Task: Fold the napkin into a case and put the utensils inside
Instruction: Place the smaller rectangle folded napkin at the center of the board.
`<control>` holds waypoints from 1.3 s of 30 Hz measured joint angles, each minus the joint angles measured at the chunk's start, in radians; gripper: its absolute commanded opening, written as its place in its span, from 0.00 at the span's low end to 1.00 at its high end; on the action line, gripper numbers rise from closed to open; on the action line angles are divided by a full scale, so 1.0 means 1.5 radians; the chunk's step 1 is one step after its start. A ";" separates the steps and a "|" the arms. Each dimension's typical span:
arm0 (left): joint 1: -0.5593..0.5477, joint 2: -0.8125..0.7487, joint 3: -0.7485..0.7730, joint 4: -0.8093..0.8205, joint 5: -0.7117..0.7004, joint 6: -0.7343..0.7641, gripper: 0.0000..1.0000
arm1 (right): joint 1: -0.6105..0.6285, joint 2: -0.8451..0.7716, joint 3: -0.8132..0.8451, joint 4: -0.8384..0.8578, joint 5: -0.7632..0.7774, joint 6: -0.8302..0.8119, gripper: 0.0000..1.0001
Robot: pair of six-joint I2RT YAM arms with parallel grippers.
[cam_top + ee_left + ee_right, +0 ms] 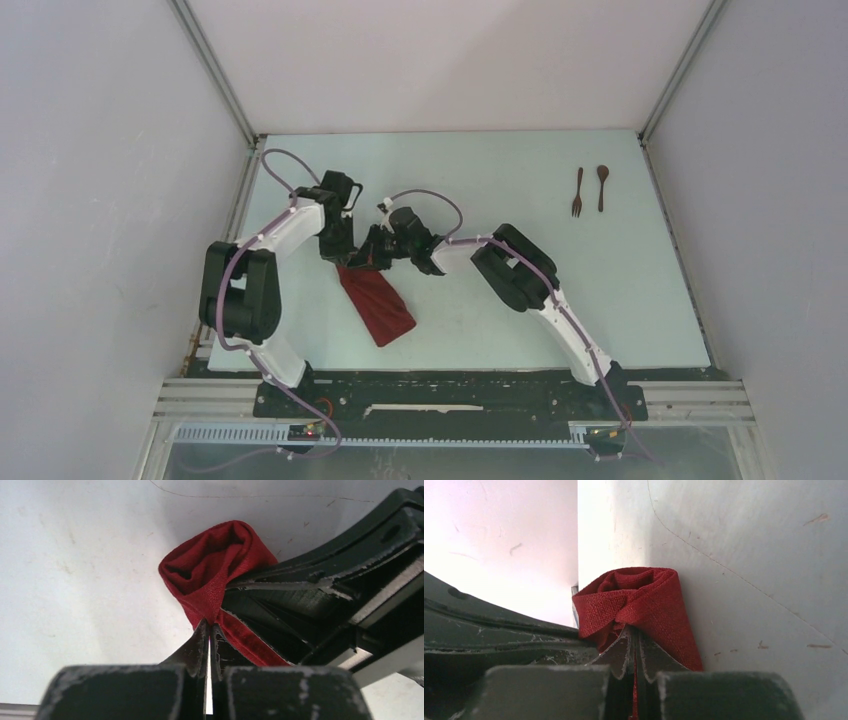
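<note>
The dark red napkin [378, 302] lies folded into a narrow oblong on the white table, left of centre, slanting toward the near edge. Its far end is lifted and bunched where both grippers meet. My left gripper [209, 626] is shut on an edge of the napkin [215, 565]. Beside it, my right gripper [634, 636] is shut on the napkin [644, 600] too, with red cloth pinched between its fingers. In the top view the left gripper [338, 257] and right gripper [372, 255] stand close together. The wooden fork [577, 192] and spoon [602, 187] lie side by side at the far right.
The white table [500, 320] is bounded by grey enclosure walls left, right and behind. The right arm's black elbow [515, 268] rests near the table's middle. A metal rail [450, 400] runs along the near edge.
</note>
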 measured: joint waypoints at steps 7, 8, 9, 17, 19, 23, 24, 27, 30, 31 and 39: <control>0.023 0.000 -0.007 0.002 0.059 -0.001 0.00 | -0.009 0.016 -0.014 0.095 -0.029 0.063 0.00; 0.026 0.000 -0.007 0.002 0.063 -0.001 0.00 | -0.012 0.019 -0.012 0.100 -0.036 0.066 0.00; 0.028 0.000 -0.007 0.002 0.067 -0.001 0.00 | -0.014 0.023 -0.006 0.101 -0.040 0.067 0.00; 0.039 0.007 -0.006 0.001 0.070 0.000 0.00 | 0.004 0.079 0.098 0.045 -0.053 0.045 0.00; 0.041 0.021 -0.003 -0.007 0.069 -0.001 0.00 | 0.016 0.091 0.134 0.005 -0.034 0.025 0.00; 0.053 0.040 -0.002 -0.033 0.090 -0.009 0.00 | 0.031 0.107 0.174 -0.051 0.011 0.011 0.00; 0.059 0.041 -0.003 -0.032 0.096 -0.013 0.00 | 0.032 0.107 0.185 -0.068 0.019 0.008 0.00; 0.090 0.041 -0.009 -0.021 0.124 -0.031 0.00 | 0.037 0.107 0.200 -0.102 0.045 0.007 0.03; 0.132 0.041 -0.038 0.011 0.166 -0.054 0.00 | 0.041 0.107 0.223 -0.141 0.058 0.008 0.03; 0.143 0.041 -0.047 0.021 0.177 -0.060 0.00 | 0.042 0.108 0.228 -0.150 0.062 0.010 0.03; 0.176 -0.062 -0.118 0.079 0.184 -0.094 0.39 | 0.048 0.108 0.234 -0.169 0.082 0.025 0.03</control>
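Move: The napkin strip's far end is already at both closed grippers. Its middle lies about 8 cm back and 6 cm right of the left hand, some 4 cm lower; from the right hand, about 8 cm back, 5 cm right and 2 cm lower. The near end is roughly 15 cm back and 10 cm right of the left hand. The board's left edge is some 23 cm left, level with the left hand. Right hand, still pinching, carries the napkin's far end left 5 cm; left hand dips 3 cm and lets go. ##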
